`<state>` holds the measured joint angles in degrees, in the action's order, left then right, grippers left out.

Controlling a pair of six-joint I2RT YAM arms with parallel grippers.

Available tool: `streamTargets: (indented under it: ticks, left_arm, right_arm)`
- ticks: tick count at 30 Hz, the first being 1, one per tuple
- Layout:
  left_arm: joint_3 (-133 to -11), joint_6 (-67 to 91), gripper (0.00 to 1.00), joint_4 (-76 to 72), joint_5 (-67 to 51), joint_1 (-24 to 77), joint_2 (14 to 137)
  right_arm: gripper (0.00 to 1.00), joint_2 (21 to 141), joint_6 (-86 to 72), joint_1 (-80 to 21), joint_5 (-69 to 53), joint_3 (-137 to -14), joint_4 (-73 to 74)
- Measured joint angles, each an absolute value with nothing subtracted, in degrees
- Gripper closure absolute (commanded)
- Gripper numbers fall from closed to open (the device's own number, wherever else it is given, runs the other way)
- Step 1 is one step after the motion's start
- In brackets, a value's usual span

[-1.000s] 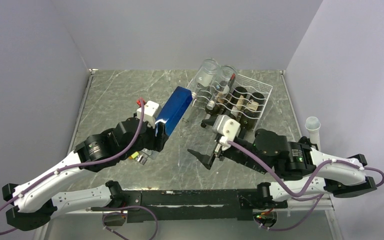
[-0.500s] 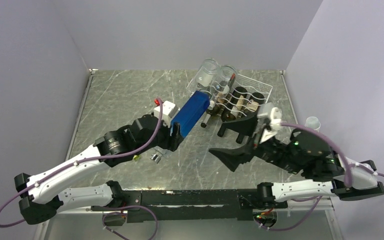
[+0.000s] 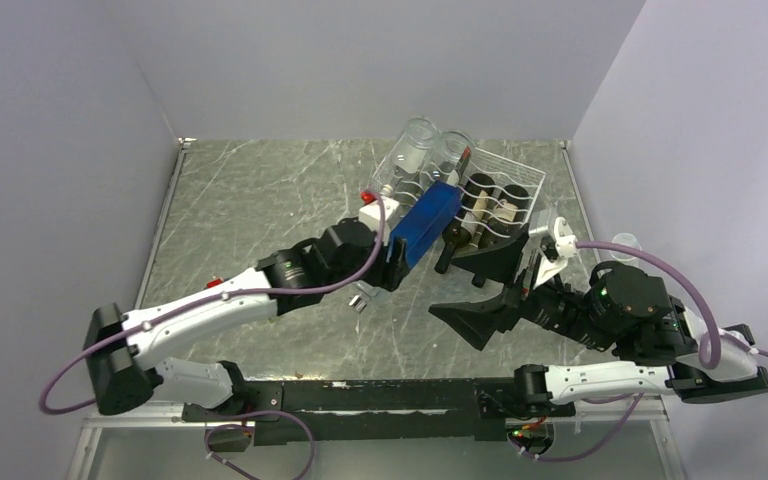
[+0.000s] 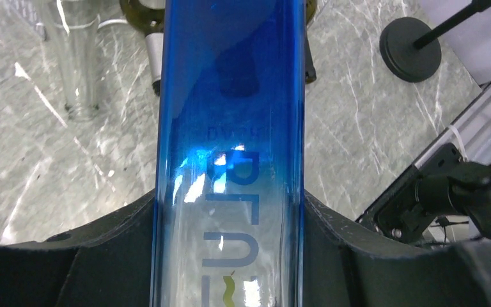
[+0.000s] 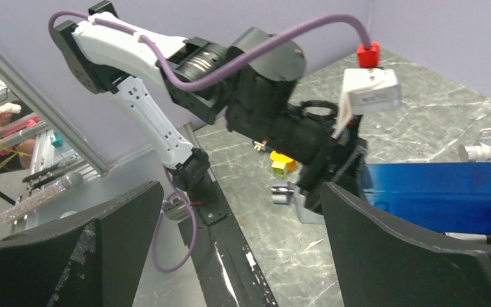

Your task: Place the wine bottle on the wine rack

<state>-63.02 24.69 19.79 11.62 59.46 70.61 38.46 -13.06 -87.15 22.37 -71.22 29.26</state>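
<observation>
My left gripper (image 3: 397,262) is shut on a blue glass wine bottle (image 3: 426,221), held tilted with its far end at the near left edge of the white wire wine rack (image 3: 516,182). In the left wrist view the bottle (image 4: 230,128) fills the middle, clamped between both black fingers (image 4: 112,246). Two clear bottles (image 3: 415,152) and three dark bottles (image 3: 480,205) lie in the rack's grooves. My right gripper (image 3: 479,294) is open and empty, raised just near the rack's front. The right wrist view shows the blue bottle (image 5: 441,195) at right.
A white capped tube (image 3: 625,255) stands at the table's right edge. Small yellow bits (image 5: 282,167) lie on the marble under the left wrist. A black round stand base (image 4: 410,39) sits beyond the bottle. Purple walls enclose three sides.
My left arm has carried the blue bottle right and away, from mid-table to the rack's edge. My right arm swung right and rose, its open gripper now turned towards the left arm.
</observation>
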Motion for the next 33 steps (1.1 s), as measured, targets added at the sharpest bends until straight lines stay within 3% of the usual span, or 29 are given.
streamTargets:
  ticks: [10, 17, 33]
  left_arm:
    - [-71.2, 25.6, 0.99, 7.1, 12.1, 59.6, 90.0]
    - [-85.2, 26.5, 0.99, 3.7, 13.1, 59.8, 103.6]
    - [-99.5, 31.1, 0.99, 4.5, 16.5, 57.9, 119.5]
  right_arm:
    - [0.04, 32.1, -17.2, -87.2, 24.3, -67.1, 29.5]
    - [0.04, 31.2, -19.2, -87.2, 25.3, -66.1, 30.0]
    - [0.05, 29.1, -22.2, -87.2, 25.4, -62.6, 30.4]
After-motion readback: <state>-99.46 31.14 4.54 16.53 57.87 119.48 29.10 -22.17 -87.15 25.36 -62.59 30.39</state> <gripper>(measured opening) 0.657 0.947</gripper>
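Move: The left hand holds the blue bottle by its body. The free upper place on the wine rack is about 20 cm ahead, 23 cm to its right and 12 cm lower. A clear bottle lies some 9 cm left of that place and 3 cm farther out, with a second clear bottle about 9 cm beyond it to the left. From the open, empty right hand the free place is roughly 34 cm ahead, 14 cm right and 32 cm lower. Still gripping the blue bottle round its body, base end leading, the left hand sweeps right about 18 cm and forward 14 cm to the rack's free upper place, passing on the near side of the two clear bottles. It dips a little, runs nearly level, then sinks to finish some 6 cm lower, turning about 10 degrees counter-clockwise. The open right hand drifts down and right some 3 cm each. ##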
